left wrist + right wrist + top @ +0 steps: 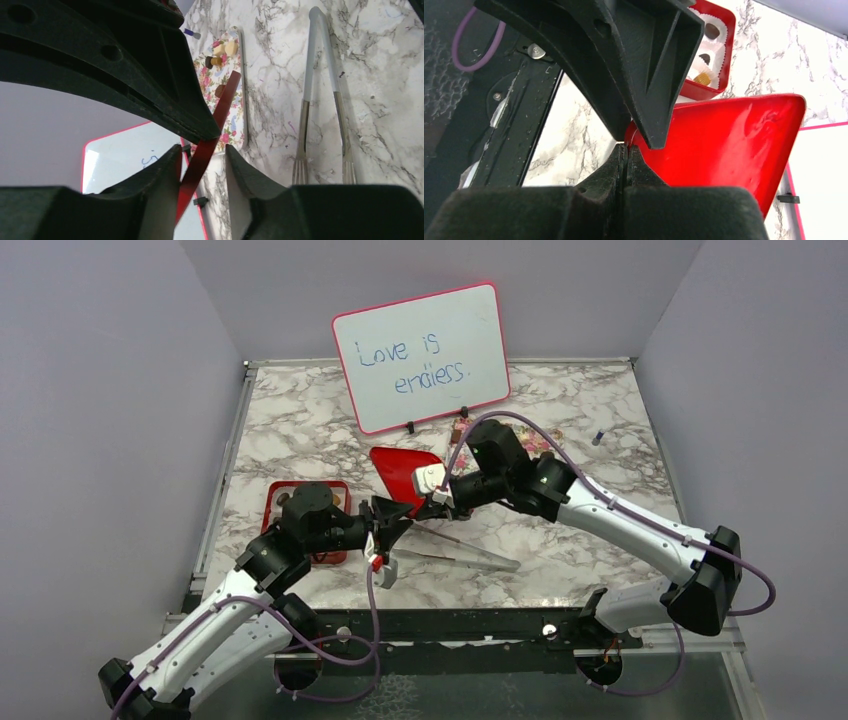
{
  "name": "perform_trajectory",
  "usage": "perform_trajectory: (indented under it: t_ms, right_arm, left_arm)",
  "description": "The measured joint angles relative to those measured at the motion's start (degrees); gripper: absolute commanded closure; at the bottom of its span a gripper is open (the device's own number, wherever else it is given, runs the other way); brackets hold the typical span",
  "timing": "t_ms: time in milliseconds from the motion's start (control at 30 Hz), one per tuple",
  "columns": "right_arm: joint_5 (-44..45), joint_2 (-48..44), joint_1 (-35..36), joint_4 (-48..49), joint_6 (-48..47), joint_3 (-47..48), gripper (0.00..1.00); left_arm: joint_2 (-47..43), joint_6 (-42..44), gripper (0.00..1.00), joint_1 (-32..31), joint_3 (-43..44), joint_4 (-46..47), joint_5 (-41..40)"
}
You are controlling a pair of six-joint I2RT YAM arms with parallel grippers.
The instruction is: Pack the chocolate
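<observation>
Chocolate pieces [220, 50] lie on a flower-patterned tray [235, 117], and more chocolate [705, 59] sits in paper cups inside the glossy red box [727, 50], whose base stands at the left [272, 502]. Above the table, the red box lid [400, 472] hangs between both grippers. My right gripper [625, 147] is shut on the lid's corner [734, 140]. My left gripper [202, 150] has its jaws apart around the lid's edge [223, 100]. The edge leans on one finger [165, 165], with a gap to the other. The two grippers meet at mid-table, left [388, 514] and right [432, 498].
Metal tongs [470, 552] lie on the marble just right of the left gripper, also in the left wrist view [320, 100]. A pink-framed whiteboard [420, 355] stands at the back. The floral tray [538, 440] is partly hidden behind the right arm. A small dark item [597, 437] lies far right.
</observation>
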Motion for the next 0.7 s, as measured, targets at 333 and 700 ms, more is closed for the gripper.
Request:
perform_trajectory:
  t_ms: [333, 700]
  right_arm:
    - [1.05, -0.68, -0.17, 2.93, 0.66, -1.22, 0.77]
    - [9.53, -7.23, 0.00, 12.55, -0.70, -8.66, 0.23]
  left_arm:
    - [0.20, -5.88, 0.98, -0.76, -1.09, 2.99, -3.30]
    - [-1.90, -16.90, 1.00, -0.87, -1.16, 3.58, -10.75]
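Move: The red lid, its near rim pinched by the right fingers and lying between the open left ones, has its middle about 6 cm ahead of the left hand and slightly above. From the right hand it is about 6 cm ahead and 4 cm to the left. The chocolate box sits some 22 cm left of the left hand, 3 cm ahead and 20 cm below; the tongs lie about 10 cm right, 1 cm back and 22 cm down. The lid's near rim is passed over: the left fingers, almost still, close and pinch it, then carry it about 2 cm forward and a little left, turning counter-clockwise and tipping by some 15 degrees. The right hand keeps its pinch until the left has closed, then opens wide and eases forward and up about 3 cm, its fingers still straddling the rim. ##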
